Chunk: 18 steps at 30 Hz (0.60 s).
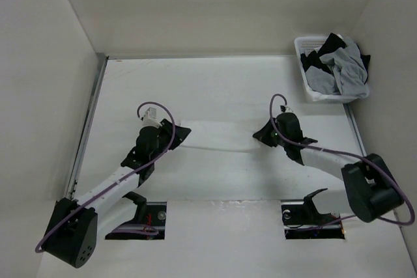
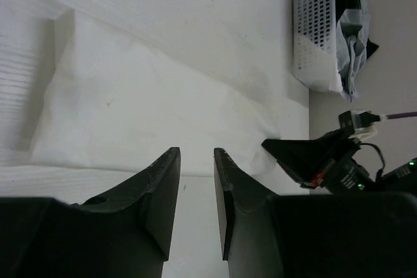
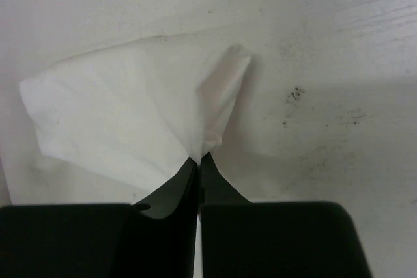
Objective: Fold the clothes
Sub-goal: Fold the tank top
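The clothes (image 1: pixel 218 142) are one thin white garment lying flat on the white table between my two arms, hard to make out from above. In the left wrist view the clothes (image 2: pixel 143 102) spread out beyond my left gripper (image 2: pixel 197 154), which stands open at the cloth's near edge with nothing between its fingers. My right gripper (image 3: pixel 199 157) is shut on a corner of the clothes (image 3: pixel 130 115), and the fabric rises in a peak from its tips. From above, the left gripper (image 1: pixel 182 136) and right gripper (image 1: pixel 258 135) face each other across the garment.
A white perforated basket (image 1: pixel 306 83) stands at the back right, filled with grey and black garments (image 1: pixel 342 66). White walls close in the table on the left, back and right. The right gripper's black body (image 2: pixel 296 157) shows in the left wrist view.
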Each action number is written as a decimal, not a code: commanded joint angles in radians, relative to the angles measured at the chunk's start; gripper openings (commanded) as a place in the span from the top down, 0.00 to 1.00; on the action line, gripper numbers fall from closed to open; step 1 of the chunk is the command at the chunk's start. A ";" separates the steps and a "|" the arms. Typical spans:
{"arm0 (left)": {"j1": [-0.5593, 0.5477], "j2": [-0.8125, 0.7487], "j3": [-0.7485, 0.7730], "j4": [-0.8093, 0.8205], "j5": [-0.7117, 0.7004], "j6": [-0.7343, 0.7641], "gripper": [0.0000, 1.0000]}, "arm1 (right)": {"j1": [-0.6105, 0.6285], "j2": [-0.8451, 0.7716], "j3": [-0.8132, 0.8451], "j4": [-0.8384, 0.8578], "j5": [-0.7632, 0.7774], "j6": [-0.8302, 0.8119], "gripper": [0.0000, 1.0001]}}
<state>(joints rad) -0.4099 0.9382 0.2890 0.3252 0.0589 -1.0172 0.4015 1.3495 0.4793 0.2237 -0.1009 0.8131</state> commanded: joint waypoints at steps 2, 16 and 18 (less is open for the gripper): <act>-0.049 0.030 0.044 0.060 -0.028 0.002 0.74 | 0.024 -0.140 0.065 -0.200 0.116 -0.092 0.97; -0.040 -0.078 0.062 -0.040 -0.019 -0.006 0.74 | 0.352 0.130 0.646 -0.567 0.308 -0.175 0.94; -0.013 -0.116 0.062 -0.064 -0.005 -0.001 0.74 | 0.395 0.204 0.740 -0.612 0.326 -0.170 0.94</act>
<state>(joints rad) -0.4526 0.8768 0.3031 0.2714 0.0433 -1.0218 0.7475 1.4872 1.1053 -0.2874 0.1616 0.6525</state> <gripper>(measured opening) 0.259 0.057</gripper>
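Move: The right gripper is already shut on the right end of the tank top, some 3 cm above the table. The tank top's left end, where this end is being folded to, lies about 24 cm to its left, 1 cm farther out and 3 cm lower. The middle of the tank top lies about 12 cm left, 1 cm ahead and 3 cm below. From the left hand, idle overhead, that left end is roughly 3 cm ahead, 3 cm left and 10 cm below. Keep the right fingers pinched on the tank top's right end and raise it, straight up for the first 4 cm, then swing it left over the cloth while still climbing, ending about 11 cm higher and 11 cm nearer the left end. Meanwhile roll the hand's left side down some 15 degrees and turn it about as much counter-clockwise. ##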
